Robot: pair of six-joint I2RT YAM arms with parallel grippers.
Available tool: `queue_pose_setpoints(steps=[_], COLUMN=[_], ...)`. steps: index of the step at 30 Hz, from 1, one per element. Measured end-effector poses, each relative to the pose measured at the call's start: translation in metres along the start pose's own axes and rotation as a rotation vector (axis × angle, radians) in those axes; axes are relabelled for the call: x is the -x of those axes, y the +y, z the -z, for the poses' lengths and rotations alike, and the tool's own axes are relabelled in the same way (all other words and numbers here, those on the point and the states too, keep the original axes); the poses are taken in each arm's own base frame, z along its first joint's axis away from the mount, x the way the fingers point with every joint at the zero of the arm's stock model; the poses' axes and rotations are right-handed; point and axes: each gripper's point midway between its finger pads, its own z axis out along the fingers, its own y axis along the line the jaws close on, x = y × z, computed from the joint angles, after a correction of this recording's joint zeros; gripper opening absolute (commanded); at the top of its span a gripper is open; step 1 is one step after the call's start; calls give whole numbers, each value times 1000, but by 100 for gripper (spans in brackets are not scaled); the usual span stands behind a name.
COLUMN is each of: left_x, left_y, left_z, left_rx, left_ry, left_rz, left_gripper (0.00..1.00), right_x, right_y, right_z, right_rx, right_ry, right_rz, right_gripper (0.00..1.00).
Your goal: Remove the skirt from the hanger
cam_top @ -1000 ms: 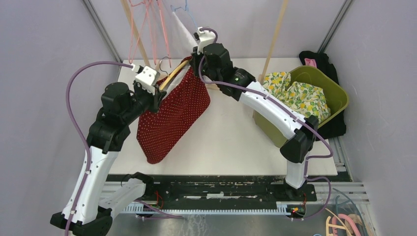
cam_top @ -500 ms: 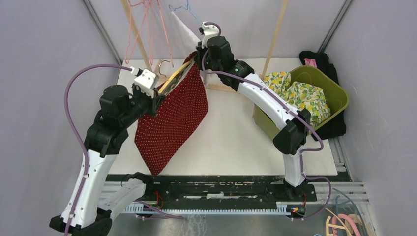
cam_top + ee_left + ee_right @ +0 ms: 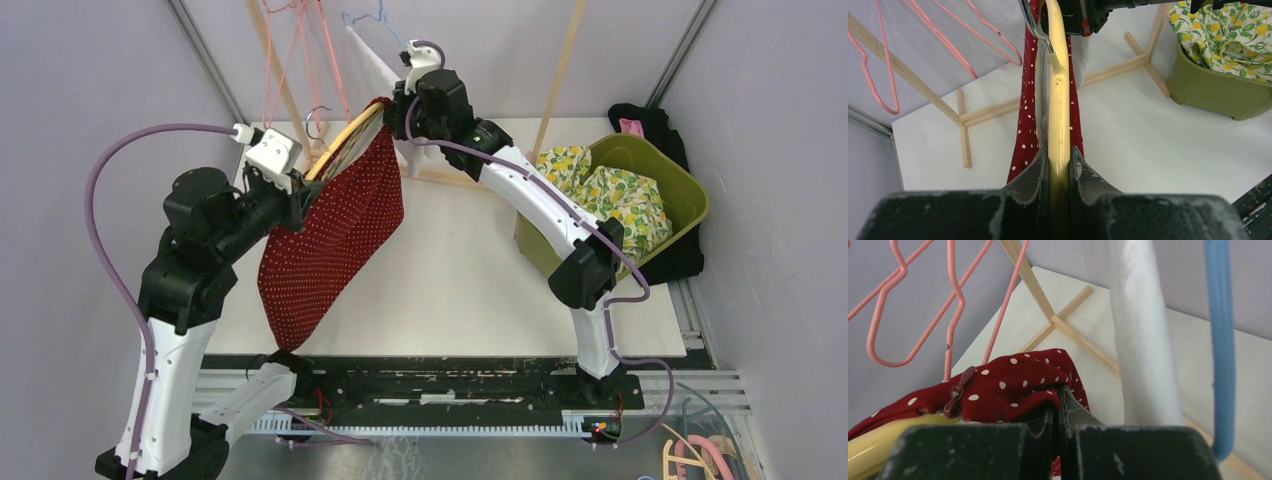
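Note:
The skirt (image 3: 335, 225) is dark red with white dots and hangs above the table from a cream hanger (image 3: 345, 142) with a metal hook (image 3: 318, 116). My left gripper (image 3: 298, 195) is shut on the hanger's higher end; in the left wrist view its fingers (image 3: 1058, 157) clamp the cream bar (image 3: 1059, 100), with the skirt (image 3: 1024, 130) draped over both sides. My right gripper (image 3: 398, 102) is at the hanger's lower end, shut on the skirt's waist edge (image 3: 1013, 382); its fingertips (image 3: 1059, 400) pinch the fabric beside the bar (image 3: 878, 442).
A wooden rack (image 3: 558, 75) stands at the back with pink hangers (image 3: 300, 50) and a white cloth (image 3: 1143, 340) on a blue hanger (image 3: 1220, 340). A green bin (image 3: 690, 200) with lemon-print cloth (image 3: 600, 190) sits at the right, a black garment (image 3: 650, 120) behind it.
The left arm has raised its end of the hanger a little, and the right arm has lowered its end slightly. The left arm has swung out to the left, and the skirt's hem now hangs nearer the table's front-left.

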Motion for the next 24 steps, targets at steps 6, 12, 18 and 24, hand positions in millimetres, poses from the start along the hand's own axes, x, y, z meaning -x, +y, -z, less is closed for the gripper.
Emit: queue_pose_setpoints(steps=[6, 12, 18, 24], left_x=[2, -16, -49, -49], left_y=[-1, 3, 5, 4], left_z=[-6, -12, -26, -25], left_rx=[-17, 14, 29, 26], left_ry=[11, 42, 123, 123], left_rz=[4, 6, 15, 15], left_gripper=[3, 3, 3, 3], right_x=[4, 14, 4, -3], right_y=[-9, -27, -45, -49], right_z=[-1, 2, 2, 2], right_rx=[-5, -15, -50, -58], right_ry=[-7, -10, 31, 51], right_rz=[8, -2, 5, 19], right_gripper=[1, 1, 1, 1])
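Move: The left hand holds the wooden hanger by its near end; the hanger's far end lies roughly 16 cm ahead of it, 15 cm to its right and 5 cm lower, and the hook about 11 cm ahead and 3 cm right, near its height. The right hand grips the skirt's waistband, with that far end some 3 cm to its left, about level. From the right hand, the white garment hangs about 7 cm ahead, level sideways, and the pink hangers 12 cm left, 6 ahead, a little higher. Keeping its pinch on the bunched waistband, the right hand draws it off to the right and somewhat forward, about 4 to 5 cm away from the hanger, dipping slightly at the end. The left keeps hold of the hanger, hovers, then drops some 5 cm with a little forward travel, its fingers tipping a few degrees down. ##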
